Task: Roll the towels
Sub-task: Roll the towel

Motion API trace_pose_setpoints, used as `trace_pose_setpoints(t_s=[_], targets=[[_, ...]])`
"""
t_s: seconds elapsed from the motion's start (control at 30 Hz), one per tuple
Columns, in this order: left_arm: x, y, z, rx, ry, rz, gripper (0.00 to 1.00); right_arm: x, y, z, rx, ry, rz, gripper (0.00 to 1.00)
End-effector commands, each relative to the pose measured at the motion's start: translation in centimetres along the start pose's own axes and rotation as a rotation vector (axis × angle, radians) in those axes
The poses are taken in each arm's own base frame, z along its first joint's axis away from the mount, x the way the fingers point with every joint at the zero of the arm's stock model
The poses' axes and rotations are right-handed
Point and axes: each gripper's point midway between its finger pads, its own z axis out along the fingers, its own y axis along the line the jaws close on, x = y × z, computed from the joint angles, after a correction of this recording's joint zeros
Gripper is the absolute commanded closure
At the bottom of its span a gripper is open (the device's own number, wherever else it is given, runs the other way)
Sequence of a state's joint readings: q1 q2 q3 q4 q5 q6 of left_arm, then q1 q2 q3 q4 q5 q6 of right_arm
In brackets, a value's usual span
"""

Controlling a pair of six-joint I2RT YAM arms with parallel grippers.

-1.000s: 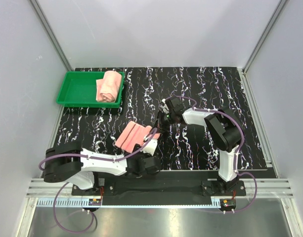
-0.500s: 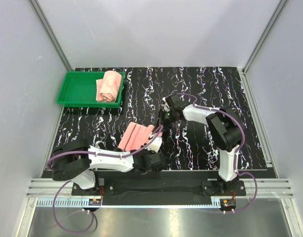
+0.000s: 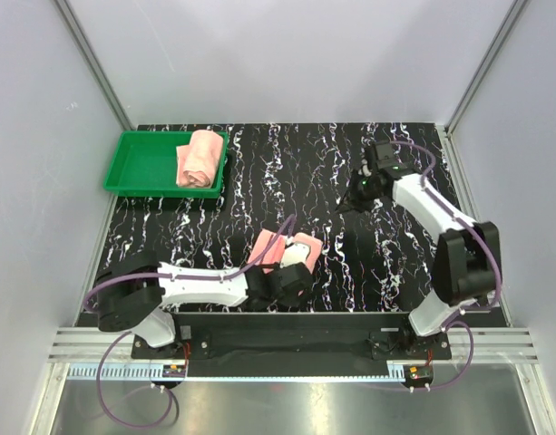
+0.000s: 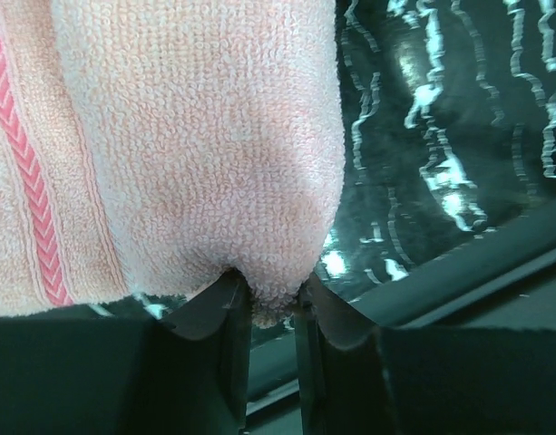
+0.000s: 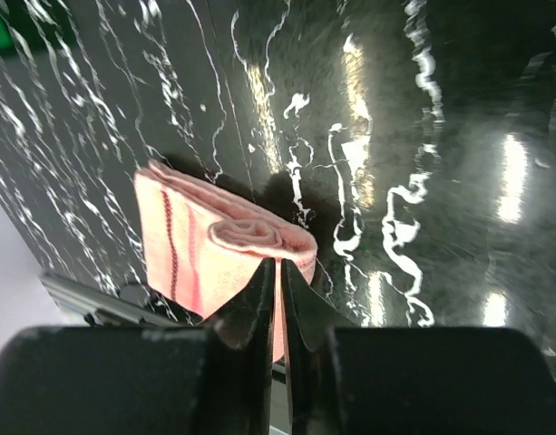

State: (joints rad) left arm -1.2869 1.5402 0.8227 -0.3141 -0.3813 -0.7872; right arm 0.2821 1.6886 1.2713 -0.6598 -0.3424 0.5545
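Note:
One salmon-pink towel (image 3: 283, 246) lies as a loose roll on the black marbled table, near the front centre. My left gripper (image 3: 288, 268) is at its near edge. In the left wrist view the gripper (image 4: 273, 299) is shut on a fold of the towel (image 4: 196, 145), which fills the upper left of the view. My right gripper (image 3: 346, 201) is well to the back right of this towel, apart from it. In the right wrist view its fingers (image 5: 279, 272) are shut and empty, with the roll (image 5: 214, 245) seen beyond them. The second towel (image 3: 200, 159) lies rolled in the green tray (image 3: 123, 170).
The green tray stands at the table's back left corner. Grey walls with aluminium posts enclose the table on three sides. A black base rail (image 3: 296, 343) runs along the near edge, close below the held towel.
My right gripper has pulled away from the towel to the back right. My left gripper has carried the towel a little to the right, and it now lies more rolled.

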Motion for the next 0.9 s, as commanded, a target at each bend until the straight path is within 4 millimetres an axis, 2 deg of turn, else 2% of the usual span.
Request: trace_pose_setpoints(t_s=[0.0, 0.13, 0.17, 0.23, 0.27, 0.43, 0.47, 0.5, 0.53, 0.57, 0.6, 0.63, 0.67, 0.7, 0.73, 0.87], targets=[[-2.5, -4.2, -0.8, 0.201, 0.000, -0.110, 0.93, -0.7, -0.2, -3.6, 0.035, -0.088, 0.006, 0.87], [-3.7, -5.0, -1.7, 0.317, -0.002, -0.207, 0.94, -1.5, 0.0, -5.8, 0.041, -0.149, 0.008, 0.88], [-4.0, -4.5, -1.8, 0.331, -0.007, -0.235, 0.94, -1.6, 0.2, -6.4, 0.034, -0.161, 0.005, 0.88], [-4.6, -5.2, -2.4, 0.413, -0.010, -0.287, 0.94, -1.6, 0.5, -6.9, 0.026, -0.167, 0.002, 0.88], [-5.5, -4.9, -2.5, 0.435, -0.036, -0.322, 0.96, -1.6, 0.6, -7.3, 0.022, -0.171, 0.003, 0.88], [-5.9, -4.4, -3.9, 0.615, -0.059, -0.465, 0.97, -1.2, 0.8, -7.9, 0.009, -0.175, 0.001, 0.89], [-6.2, -3.9, -3.9, 0.634, -0.073, -0.494, 0.97, -1.1, 0.8, -8.0, 0.008, -0.174, 0.002, 0.90], [-7.2, -4.4, -4.8, 0.710, -0.108, -0.510, 0.97, -0.9, 0.7, -8.0, 0.007, -0.170, 0.001, 0.90], [-5.9, -3.7, -4.6, 0.717, -0.084, -0.561, 0.97, -0.8, 0.8, -7.9, 0.003, -0.164, 0.003, 0.90], [-6.1, -3.2, -4.7, 0.742, -0.088, -0.595, 0.98, -0.7, 0.8, -8.0, 0.001, -0.162, 0.003, 0.90], [-7.1, -3.3, -5.6, 0.809, -0.141, -0.618, 0.98, -0.6, 0.8, -7.9, -0.003, -0.159, 0.001, 0.90], [-6.1, -2.5, -5.3, 0.811, -0.120, -0.679, 0.98, -0.4, 0.7, -7.8, -0.003, -0.152, 0.006, 0.90], [-6.2, -1.9, -5.4, 0.827, -0.134, -0.710, 0.98, -0.3, 1.0, -7.9, -0.018, -0.150, 0.007, 0.90], [-7.1, -1.9, -6.4, 0.881, -0.181, -0.722, 0.98, -0.2, 1.0, -7.9, -0.022, -0.148, 0.010, 0.90], [-6.7, -1.5, -6.3, 0.877, -0.174, -0.749, 0.98, 0.1, 1.0, -7.8, -0.029, -0.137, 0.011, 0.91], [-7.2, -0.1, -6.8, 0.892, -0.219, -0.825, 1.00, 0.6, 1.5, -7.8, -0.059, -0.114, 0.006, 0.91]])
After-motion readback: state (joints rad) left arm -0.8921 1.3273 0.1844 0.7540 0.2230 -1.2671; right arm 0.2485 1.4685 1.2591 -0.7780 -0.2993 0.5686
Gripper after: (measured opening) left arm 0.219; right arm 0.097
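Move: The half-rolled towel's middle lies about 7 cm ahead of the left hand and 2 cm to its right, at about finger height; that hand already grips its near end. The green box is some 32 cm ahead and 31 cm left of the left hand, with the finished towel roll inside some 33 cm ahead and 23 cm left. From the empty right hand, the half-rolled towel lies roughly 12 cm back, 11 cm left and 9 cm below. The towel's near end stays pinched in the left fingers as that hand swings about 2.5 cm right and rises some 3 cm, then comes back left by about 3.5 cm, still raised, rolling steadily nearly 60 degrees until its fingers point mostly right instead of down. The empty, nearly shut right hand rises about 6 cm, easing slightly back and right, clear of the towel. ##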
